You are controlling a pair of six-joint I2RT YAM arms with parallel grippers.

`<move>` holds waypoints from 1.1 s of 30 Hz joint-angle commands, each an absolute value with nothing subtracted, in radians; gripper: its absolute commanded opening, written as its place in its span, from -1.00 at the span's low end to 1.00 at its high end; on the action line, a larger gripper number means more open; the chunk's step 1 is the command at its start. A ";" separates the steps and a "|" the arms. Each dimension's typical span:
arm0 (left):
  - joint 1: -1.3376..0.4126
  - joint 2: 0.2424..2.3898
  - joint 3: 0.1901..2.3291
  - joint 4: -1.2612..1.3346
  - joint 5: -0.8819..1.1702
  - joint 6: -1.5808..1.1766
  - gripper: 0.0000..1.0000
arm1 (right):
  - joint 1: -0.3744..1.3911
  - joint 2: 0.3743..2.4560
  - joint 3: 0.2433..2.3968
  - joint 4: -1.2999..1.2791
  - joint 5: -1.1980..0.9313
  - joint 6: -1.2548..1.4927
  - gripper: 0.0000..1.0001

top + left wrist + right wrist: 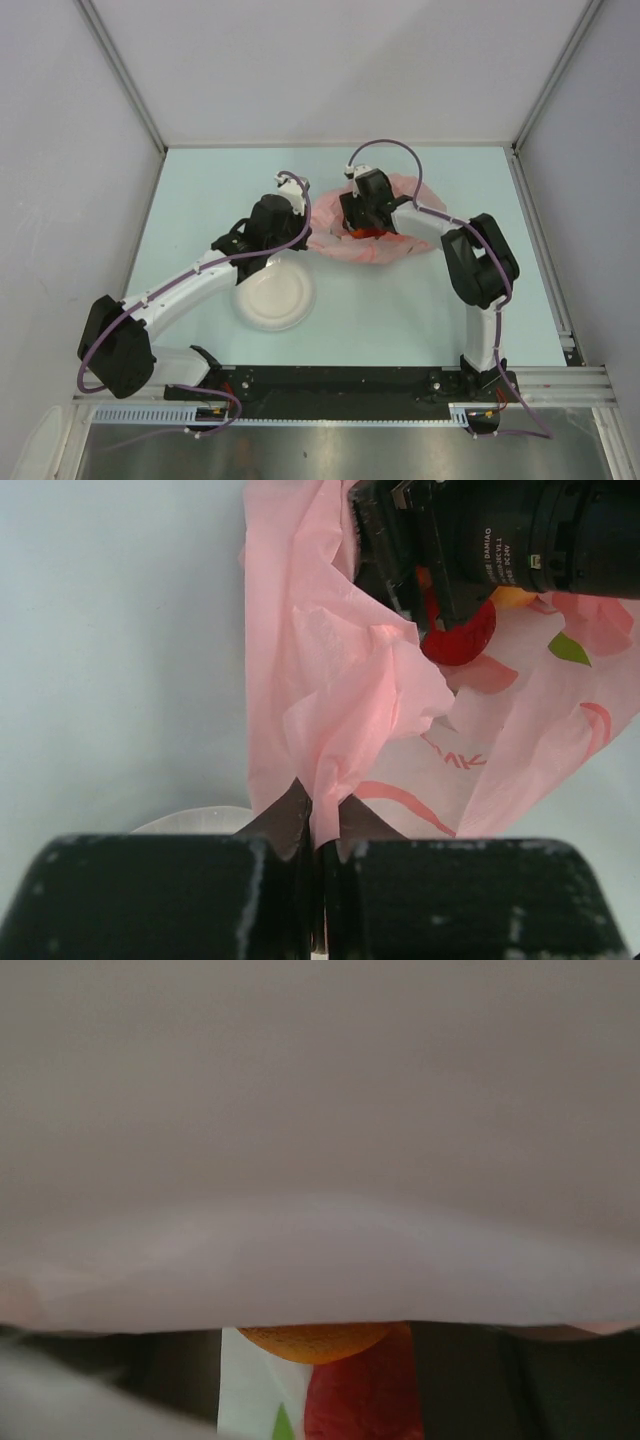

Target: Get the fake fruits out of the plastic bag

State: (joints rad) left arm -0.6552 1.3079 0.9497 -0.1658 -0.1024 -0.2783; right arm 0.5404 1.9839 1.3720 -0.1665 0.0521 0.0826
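The pink plastic bag (pixel 385 215) lies crumpled at the table's middle back. My left gripper (pixel 322 820) is shut on a fold of the bag's left edge (pixel 330 730) and holds it up. Reaching into the bag's mouth from above is my right gripper (pixel 362 228), with a red fruit (pixel 462 640) at its fingertips. In the right wrist view, bag film hides most of the picture. Below it the dark fingers (pixel 480 1380) stand apart, with an orange ball (pixel 315 1340) and a red fruit (pixel 365 1400) in the gap; the red one touches only the right finger.
A round white plate (pixel 270 298) sits on the table in front of the bag, beside the left arm's forearm; its rim (pixel 190 820) shows just left of my left fingers. Metal frame posts and grey walls close in the table's sides and back.
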 commanded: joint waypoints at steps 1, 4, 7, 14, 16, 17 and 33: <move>-0.658 1.287 0.968 -0.126 -0.098 -0.247 -0.83 | 0.489 1.860 1.420 -0.181 0.028 0.025 -0.07; -0.660 1.301 0.999 -0.121 -0.086 -0.239 -0.51 | 0.463 1.711 1.427 -0.257 -0.030 0.002 -0.17; -0.658 1.321 1.067 -0.153 -0.062 -0.233 0.64 | 0.465 1.603 1.437 -0.394 -0.109 -0.066 -0.24; -0.575 1.275 1.247 -0.227 0.046 -0.256 0.99 | 0.627 1.364 1.419 -0.551 -0.259 -0.178 -0.30; -0.529 1.253 1.290 -0.264 0.048 -0.287 1.00 | 0.695 1.356 1.417 -0.554 -0.285 -0.228 -0.30; -0.473 1.226 1.299 -0.276 0.034 -0.293 1.00 | 0.759 1.356 1.416 -0.558 -0.285 -0.251 -0.29; -0.134 0.976 1.152 -0.311 -0.024 -0.269 0.99 | 1.069 1.850 1.474 -0.221 -0.336 -0.295 -0.22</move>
State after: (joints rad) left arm -0.1722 0.9962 1.1397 -0.3172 0.0036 -0.3046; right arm 1.0664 1.7378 1.4170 -0.3443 -0.3313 -0.3305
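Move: Pinched already between the right fingers is the orange; the white plate it goes to lies about 20 cm back and 20 cm to the left of that hand, some 3 cm lower. The plastic bag's middle is about 5 cm right, level with it, and the red fruit roughly 4 cm right and 2 cm back. From the left hand, still pinching the bag's rim, the plate is about 8 cm back, 7 cm left and 15 cm below. Lifting the orange steeply out of the bag by about 25 cm, the right hand keeps its grip, swings back and left to the plate and sinks partway, turning some 60 degrees counter-clockwise. The left hand opens wide, lets go of the rim, rises, then veers left, away from the bag, ending about 17 cm higher and as far left. ##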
